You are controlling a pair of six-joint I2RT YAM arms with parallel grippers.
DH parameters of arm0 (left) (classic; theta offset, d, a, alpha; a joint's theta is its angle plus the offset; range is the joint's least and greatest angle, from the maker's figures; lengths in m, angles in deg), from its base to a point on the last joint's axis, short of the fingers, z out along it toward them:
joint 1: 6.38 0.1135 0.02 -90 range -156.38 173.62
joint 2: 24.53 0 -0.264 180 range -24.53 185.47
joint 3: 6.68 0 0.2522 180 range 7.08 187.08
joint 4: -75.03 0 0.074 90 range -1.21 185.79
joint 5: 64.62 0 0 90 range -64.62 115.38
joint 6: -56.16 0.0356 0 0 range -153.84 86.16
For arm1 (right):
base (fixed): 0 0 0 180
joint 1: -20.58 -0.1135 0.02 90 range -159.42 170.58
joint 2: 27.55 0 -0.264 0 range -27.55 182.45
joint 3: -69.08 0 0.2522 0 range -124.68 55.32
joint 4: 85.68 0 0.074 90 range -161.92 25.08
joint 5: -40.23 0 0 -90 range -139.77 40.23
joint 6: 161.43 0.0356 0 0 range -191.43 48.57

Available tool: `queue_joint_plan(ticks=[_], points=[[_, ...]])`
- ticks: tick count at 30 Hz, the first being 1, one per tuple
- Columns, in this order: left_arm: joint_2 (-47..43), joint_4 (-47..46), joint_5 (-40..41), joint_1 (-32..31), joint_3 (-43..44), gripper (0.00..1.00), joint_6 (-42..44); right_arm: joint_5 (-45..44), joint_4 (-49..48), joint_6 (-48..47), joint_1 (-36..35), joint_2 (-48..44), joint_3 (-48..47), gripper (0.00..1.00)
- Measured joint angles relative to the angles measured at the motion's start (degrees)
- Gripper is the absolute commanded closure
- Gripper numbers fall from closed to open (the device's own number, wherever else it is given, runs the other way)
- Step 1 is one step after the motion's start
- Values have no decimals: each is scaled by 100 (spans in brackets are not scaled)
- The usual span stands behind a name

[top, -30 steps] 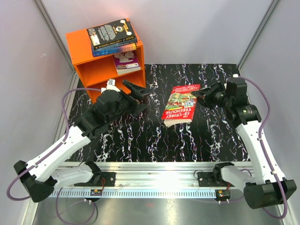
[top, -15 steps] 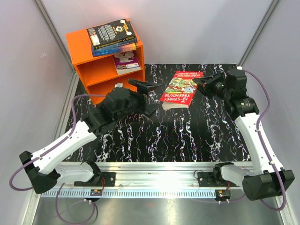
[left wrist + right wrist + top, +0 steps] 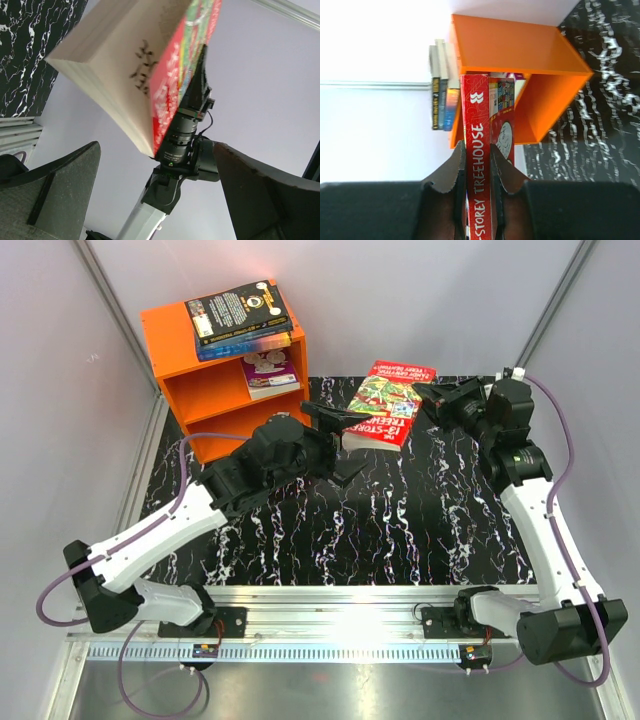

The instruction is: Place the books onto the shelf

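The red book [image 3: 385, 405] hangs above the table, and my right gripper [image 3: 432, 400] is shut on its spine edge [image 3: 476, 115]. My left gripper [image 3: 345, 443] is open just left of and below the book's page edge [image 3: 115, 75], with its fingers [image 3: 60, 190] wide apart and nothing between them. At the far left stands the orange shelf [image 3: 215, 365]. A black book [image 3: 238, 308] lies on a blue one [image 3: 250, 340] on its top. A purple book [image 3: 270, 370] lies in the upper compartment. The right wrist view shows the shelf [image 3: 520, 50] beyond the red book.
The black marbled table [image 3: 400, 520] runs from the shelf to the right wall. Grey walls close in the back and both sides. A metal rail [image 3: 330, 605] with both arm bases lines the near edge.
The right arm has lifted the red book off the table and carried it back. The left arm has swung right toward the book, jaws still open.
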Motion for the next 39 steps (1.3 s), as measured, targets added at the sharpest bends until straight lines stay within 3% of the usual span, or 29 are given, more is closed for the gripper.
queue_joint_plan(ticks=[9,14,17,20,24,27,38,39], points=[[66,31,-4,0,48,1,15,828,-1115,688,-2,450,-55,100],[74,22,-136,63,55,17,26,1436,-1580,1143,0,678,-59,100],[105,-63,-448,240,55,28,35,1808,-1558,1207,0,774,-179,100],[109,-94,-525,378,55,57,44,2039,-1554,1182,-2,802,-258,100],[103,-181,-533,463,59,78,105,2083,-1541,1167,0,761,-175,100],[101,-98,-560,498,131,99,212,2002,-1530,1178,9,612,66,100],[103,520,-793,509,483,100,933,1790,-975,1130,22,-7,584,100],[103,542,-824,509,501,100,1036,1775,-887,1095,22,-61,590,91]])
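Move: The red book, already pinched by its spine in the right hand, has its middle about 10 cm ahead of the left hand and 6 cm to its right, roughly level; from the right hand it lies some 6 cm left and 2 cm back. The purple book on the orange shelf lies about 40 cm ahead of the left hand, 23 cm to its left and 20 cm lower. Swinging left and up by about 5 cm while turning some 20 degrees counter-clockwise, the right hand brings the red book's near-left page edge in between the open left fingers, then sinks and draws back some 4 cm, its grip kept. The left hand waits, eases about 2 cm forward, closes on that edge and comes back a little with the book still held by both. ##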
